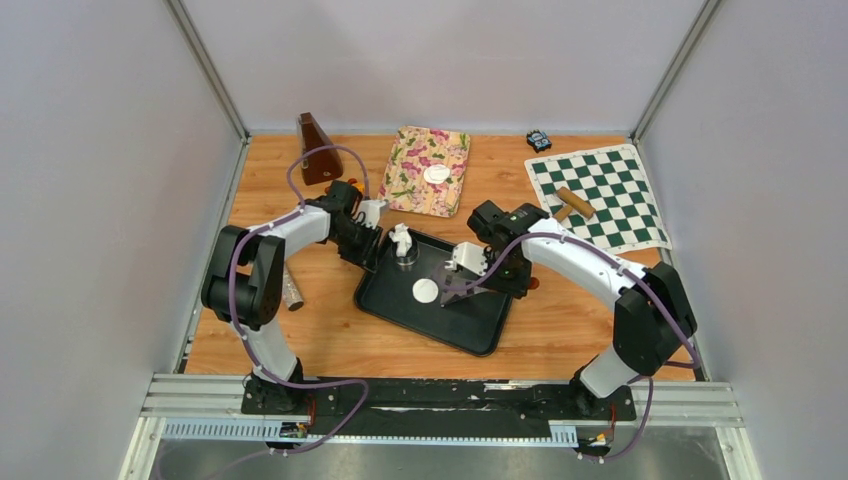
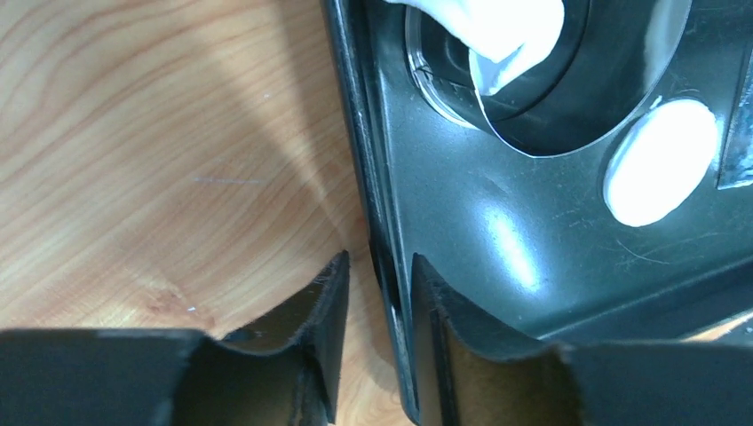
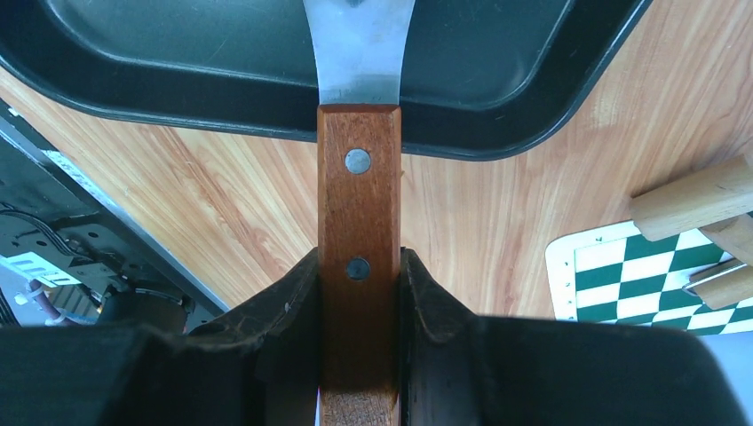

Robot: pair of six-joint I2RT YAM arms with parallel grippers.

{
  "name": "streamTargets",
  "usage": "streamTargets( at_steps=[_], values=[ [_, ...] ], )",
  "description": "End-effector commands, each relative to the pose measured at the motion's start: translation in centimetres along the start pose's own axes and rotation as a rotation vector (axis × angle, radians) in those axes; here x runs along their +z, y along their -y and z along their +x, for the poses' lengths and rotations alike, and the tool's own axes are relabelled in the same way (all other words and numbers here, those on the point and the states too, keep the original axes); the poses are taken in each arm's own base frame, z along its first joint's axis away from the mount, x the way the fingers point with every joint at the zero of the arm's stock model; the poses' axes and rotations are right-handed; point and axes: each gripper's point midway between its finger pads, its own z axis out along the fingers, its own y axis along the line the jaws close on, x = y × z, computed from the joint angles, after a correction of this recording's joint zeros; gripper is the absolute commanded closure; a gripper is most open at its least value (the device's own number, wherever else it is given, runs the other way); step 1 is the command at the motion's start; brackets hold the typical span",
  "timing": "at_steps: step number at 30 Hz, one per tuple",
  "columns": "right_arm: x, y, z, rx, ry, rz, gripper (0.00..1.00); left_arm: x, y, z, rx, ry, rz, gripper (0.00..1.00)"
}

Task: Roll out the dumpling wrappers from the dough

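A black tray (image 1: 480, 330) lies mid-table. On it rests one round white dumpling wrapper (image 1: 426, 291) (image 2: 661, 161). Behind it, a white dough lump (image 1: 402, 240) (image 2: 497, 31) stands in a metal ring cutter (image 1: 405, 260) (image 2: 444, 89). Another wrapper (image 1: 436, 174) lies on the floral cloth (image 1: 410, 185). My left gripper (image 1: 375, 245) (image 2: 381, 259) straddles the tray's left rim (image 2: 355, 133), jaws narrow, with a gap at the outer finger. My right gripper (image 1: 490, 278) (image 3: 359, 257) is shut on the wooden handle (image 3: 358, 195) of a spatula. Its metal blade (image 3: 360, 53) reaches over the tray.
A rolling pin (image 1: 574, 203) (image 3: 693, 204) lies on the green chess mat (image 1: 600, 195) at the back right. A brown metronome (image 1: 318, 148) stands back left, a small dark gadget (image 1: 539, 139) at the back wall. A metal cylinder (image 1: 292, 290) lies by the left arm.
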Motion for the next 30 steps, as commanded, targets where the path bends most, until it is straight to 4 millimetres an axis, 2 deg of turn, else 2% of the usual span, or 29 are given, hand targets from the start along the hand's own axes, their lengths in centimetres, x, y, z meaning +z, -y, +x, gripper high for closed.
streamTargets(
  at_steps=[1,5,11,16,30],
  values=[
    [-0.8,1.4,-1.4,0.052,0.031,0.058,1.0,0.6,0.0,0.1,0.004,-0.009,-0.018,0.68],
    [-1.1,1.5,-1.6,0.06,0.03,0.063,1.0,0.6,0.2,0.1,0.019,-0.014,-0.041,0.85],
    [-0.4,0.5,-1.5,0.03,0.004,0.038,1.0,0.7,0.2,0.4,0.016,-0.028,-0.065,0.94],
    [-0.4,-0.3,-1.5,0.011,-0.005,0.008,1.0,1.0,0.0,0.6,-0.001,-0.037,-0.078,1.0],
    [0.2,-0.8,-1.8,0.024,-0.023,-0.022,1.0,1.2,-0.3,0.8,-0.022,-0.047,-0.098,1.0]
  ],
)
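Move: Just under the left hand's open fingers runs the tray's left rim, about 1 cm down and barely 1 cm to the right. The ring with dough scraps stands roughly 9 cm right of this hand and 3 cm ahead; the wrapper lies 15 cm right, 6 cm back. From the right hand, holding the scraper, the wrapper is some 20 cm left, level ahead and 9 cm lower, and the ring 26 cm left, 9 cm ahead. Closing on the tray's left rim, the left fingers pinch it while the hand shifts about 1 cm to the right, then keep their hold with hardly any turn. The right hand, gripping the scraper's handle throughout, first noses slightly forward, then eases about 1 cm left, bringing the blade up to the wrapper's right edge, and finally sinks and draws back a touch. ##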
